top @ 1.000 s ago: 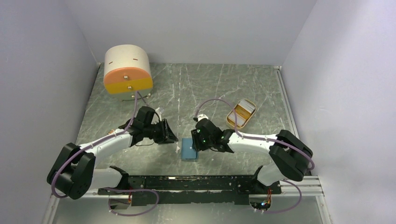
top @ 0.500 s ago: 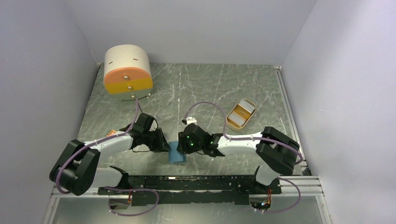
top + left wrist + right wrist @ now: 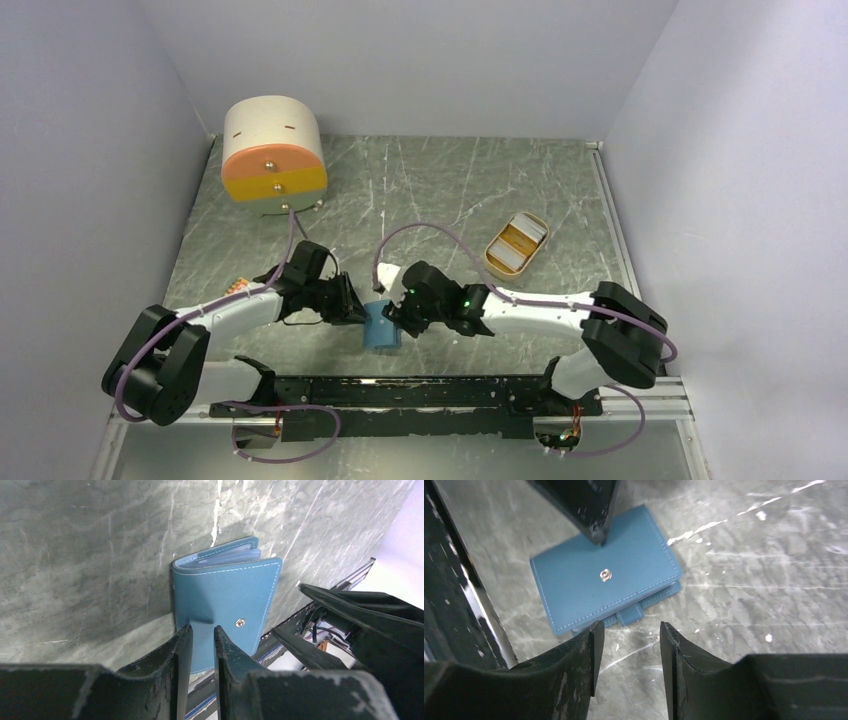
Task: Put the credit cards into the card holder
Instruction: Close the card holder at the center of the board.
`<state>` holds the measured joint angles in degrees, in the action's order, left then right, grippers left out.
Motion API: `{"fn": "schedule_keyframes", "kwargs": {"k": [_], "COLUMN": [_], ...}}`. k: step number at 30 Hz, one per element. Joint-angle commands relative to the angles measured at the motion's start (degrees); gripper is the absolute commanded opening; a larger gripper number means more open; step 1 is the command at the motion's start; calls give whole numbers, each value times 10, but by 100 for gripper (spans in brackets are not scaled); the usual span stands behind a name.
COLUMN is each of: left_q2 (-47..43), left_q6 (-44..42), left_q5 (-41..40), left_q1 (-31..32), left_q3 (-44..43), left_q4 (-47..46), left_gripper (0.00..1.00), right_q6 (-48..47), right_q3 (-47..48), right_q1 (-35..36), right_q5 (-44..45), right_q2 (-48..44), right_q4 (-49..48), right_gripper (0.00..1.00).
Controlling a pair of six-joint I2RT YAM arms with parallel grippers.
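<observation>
The card holder (image 3: 381,329), a blue wallet with a metal snap, lies folded on the table near the front edge. It also shows in the left wrist view (image 3: 225,605) and the right wrist view (image 3: 599,585). My left gripper (image 3: 352,307) (image 3: 200,630) is nearly shut and empty, its tips on the wallet's cover. My right gripper (image 3: 396,312) (image 3: 628,630) is open and empty, just above the table beside the wallet's snap tab (image 3: 631,614). The credit cards (image 3: 517,243), orange-yellow and whitish, lie in the tan tray (image 3: 493,262) at the right.
A round cream and orange drawer box (image 3: 272,155) stands at the back left. The black rail (image 3: 420,390) runs along the table's front edge, close to the wallet. Grey walls close in the left, back and right sides.
The wallet has slid left toward the left arm. Both grippers have closed in on it, the right arm reaching left. The left jaws have narrowed a little.
</observation>
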<state>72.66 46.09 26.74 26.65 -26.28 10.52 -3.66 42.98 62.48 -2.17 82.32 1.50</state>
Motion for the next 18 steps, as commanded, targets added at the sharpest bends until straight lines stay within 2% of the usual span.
{"fn": "schedule_keyframes", "kwargs": {"k": [1, 7, 10, 18], "left_q2": [-8, 15, 20, 23], "left_q6": [0, -7, -6, -10], "left_q5": [21, 22, 28, 22], "left_q1": [-4, -4, -4, -5], "left_q3": [-3, 2, 4, 1], "left_q4": [-9, -16, -25, -20], "left_gripper": [28, 27, 27, 27], "right_q6": [-98, -132, -161, -166], "right_q3": [-2, 12, 22, 36], "right_q1": [4, 2, 3, 4], "right_q5": [-51, -30, -47, -56], "right_q2": [24, 60, 82, 104], "right_q4": [24, 43, 55, 19], "right_gripper": [49, 48, 47, 47]}}
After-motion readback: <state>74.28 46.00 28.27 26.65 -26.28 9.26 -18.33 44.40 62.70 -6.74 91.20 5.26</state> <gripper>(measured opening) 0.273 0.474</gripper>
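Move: The card holder lies folded shut, its middle some 4 cm to the left of my right hand, 1 cm back and 6 cm below. Its closing strap sticks out almost straight under that hand, about 1 cm back. My left fingertips are over the cover, roughly 6 cm left of my right hand and 4 cm below it; from them the holder's middle is about 3 cm to the right, 1 cm back and 2 cm down. I sink my half-open right hand about 5 cm, down to the holder's free right-hand edge, so the two fingertips come in on either side of the strap. As I go down, my fingers dip more steeply and the wrist swings counter-clockwise, some 15 degrees in all, without closing. My left hand stays put, its fingertips keeping the cover down near the spine side. ##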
